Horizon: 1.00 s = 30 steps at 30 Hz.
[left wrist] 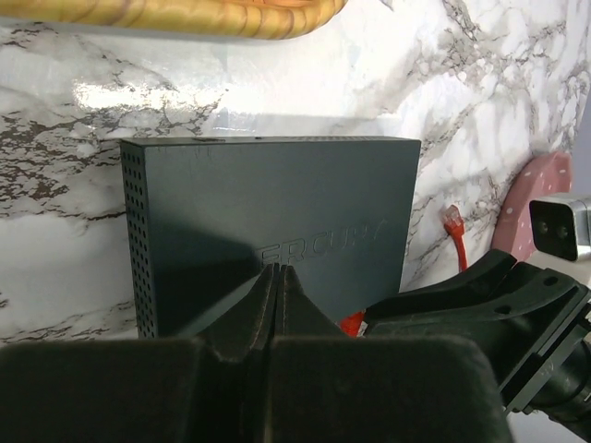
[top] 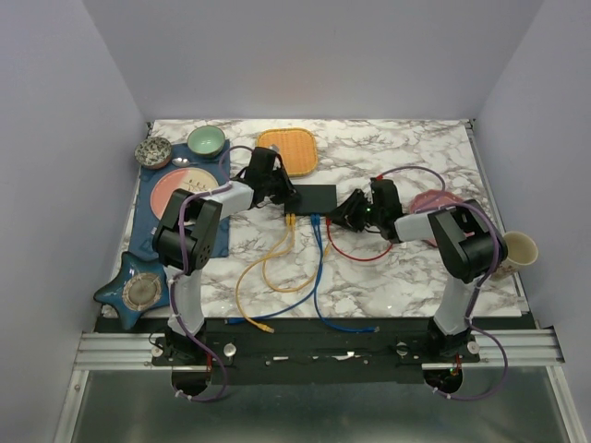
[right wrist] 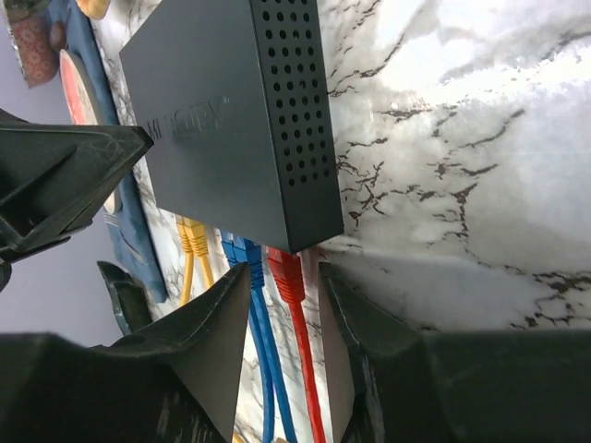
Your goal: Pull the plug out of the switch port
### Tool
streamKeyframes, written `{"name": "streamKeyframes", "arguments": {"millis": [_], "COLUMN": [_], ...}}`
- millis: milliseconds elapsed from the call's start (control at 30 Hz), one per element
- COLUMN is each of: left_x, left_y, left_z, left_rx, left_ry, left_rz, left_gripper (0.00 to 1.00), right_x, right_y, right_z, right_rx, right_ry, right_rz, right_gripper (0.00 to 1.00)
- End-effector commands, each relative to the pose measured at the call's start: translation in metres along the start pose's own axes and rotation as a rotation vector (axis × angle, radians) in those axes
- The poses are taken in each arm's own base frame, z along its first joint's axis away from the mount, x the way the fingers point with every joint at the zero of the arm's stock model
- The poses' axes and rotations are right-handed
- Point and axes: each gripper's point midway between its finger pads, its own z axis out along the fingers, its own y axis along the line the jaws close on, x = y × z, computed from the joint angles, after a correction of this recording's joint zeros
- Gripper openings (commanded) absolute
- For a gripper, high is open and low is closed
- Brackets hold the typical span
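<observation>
The black switch [top: 316, 197] lies mid-table with its sockets facing the near edge. Two yellow plugs [right wrist: 191, 240], two blue plugs [right wrist: 242, 251] and one red plug [right wrist: 294, 275] sit in that row. My right gripper [right wrist: 284, 269] is open, its fingers straddling the red plug at the switch's corner, with a gap showing on the right side; the left finger [right wrist: 217, 323] overlaps a blue cable. My left gripper [left wrist: 277, 269] is shut with nothing between its fingers, its tips resting on the switch's top [left wrist: 277, 194]. In the top view it [top: 284, 196] meets the switch's left end.
Yellow, blue and red cables [top: 355, 257] loop toward the near edge; the red cable's free end [left wrist: 452, 220] lies right of the switch. An orange mat [top: 288, 150] lies behind it, a pink plate [top: 182, 191] and bowls on a blue mat to the left, and a cup [top: 517, 251] at far right.
</observation>
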Motion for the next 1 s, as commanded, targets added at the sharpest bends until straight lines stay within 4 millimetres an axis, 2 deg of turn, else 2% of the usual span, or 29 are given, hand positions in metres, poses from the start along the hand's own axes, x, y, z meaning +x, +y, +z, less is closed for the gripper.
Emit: {"name": "streamKeyframes", "arguments": {"millis": [0,300,367,533,800,900,967], "left_x": [0.0,0.007,0.008,0.01,0.014,0.015,0.017], "left_y": [-0.004,0.003,0.003,0.004,0.006,0.005,0.004], "left_z": [0.007,0.01,0.009,0.009,0.011,0.01,0.009], "left_rx": [0.017,0.003,0.003,0.003,0.008,0.015,0.018], "left_ry": [0.014,0.032,0.034,0.04,0.056,0.059,0.064], "left_rz": [-0.008,-0.023,-0.022,-0.026,-0.038,-0.04,-0.05], "left_gripper": [0.0,0.0,0.0,0.0,0.0,0.0,0.0], "right_x": [-0.006,-0.007,-0.006,-0.003,-0.003,-0.003,-0.002], "right_y": [-0.002,-0.008,-0.011,-0.013,-0.014,-0.015,-0.014], "right_z": [0.009,0.018,0.019,0.019,0.017,0.017,0.017], "right_rx": [-0.003,-0.004,-0.003,-0.009,-0.012,-0.012,-0.019], "right_ry": [-0.012,-0.005,-0.004,-0.001,-0.006,-0.006,0.003], "right_rz": [0.02,0.066,0.082,0.087,0.067,0.068,0.063], "right_gripper": [0.44,0.41,0.37,0.32,0.31,0.22,0.08]}}
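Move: The red plug, still in its port at the switch's near edge, is about 2 cm ahead of the right hand, 2 cm left and 1 cm lower. The blue plugs sit level with it, some 3 cm farther left; the switch's middle is roughly 7 cm ahead of the hand and 6 cm left. From the left hand the switch's middle is some 3 cm right and 2 cm below, the red plug about 5 cm back and 8 cm right. Its shut fingertips set on the switch's top, the left hand settles about half a centimetre and then stays there, bracing the switch. The right hand creeps about 1.5 cm forward and slightly left to the red plug, easing down a little, its wrist rolling some 5 degrees; the fingers, less than half open, narrow steadily and close on the plug from both sides. ##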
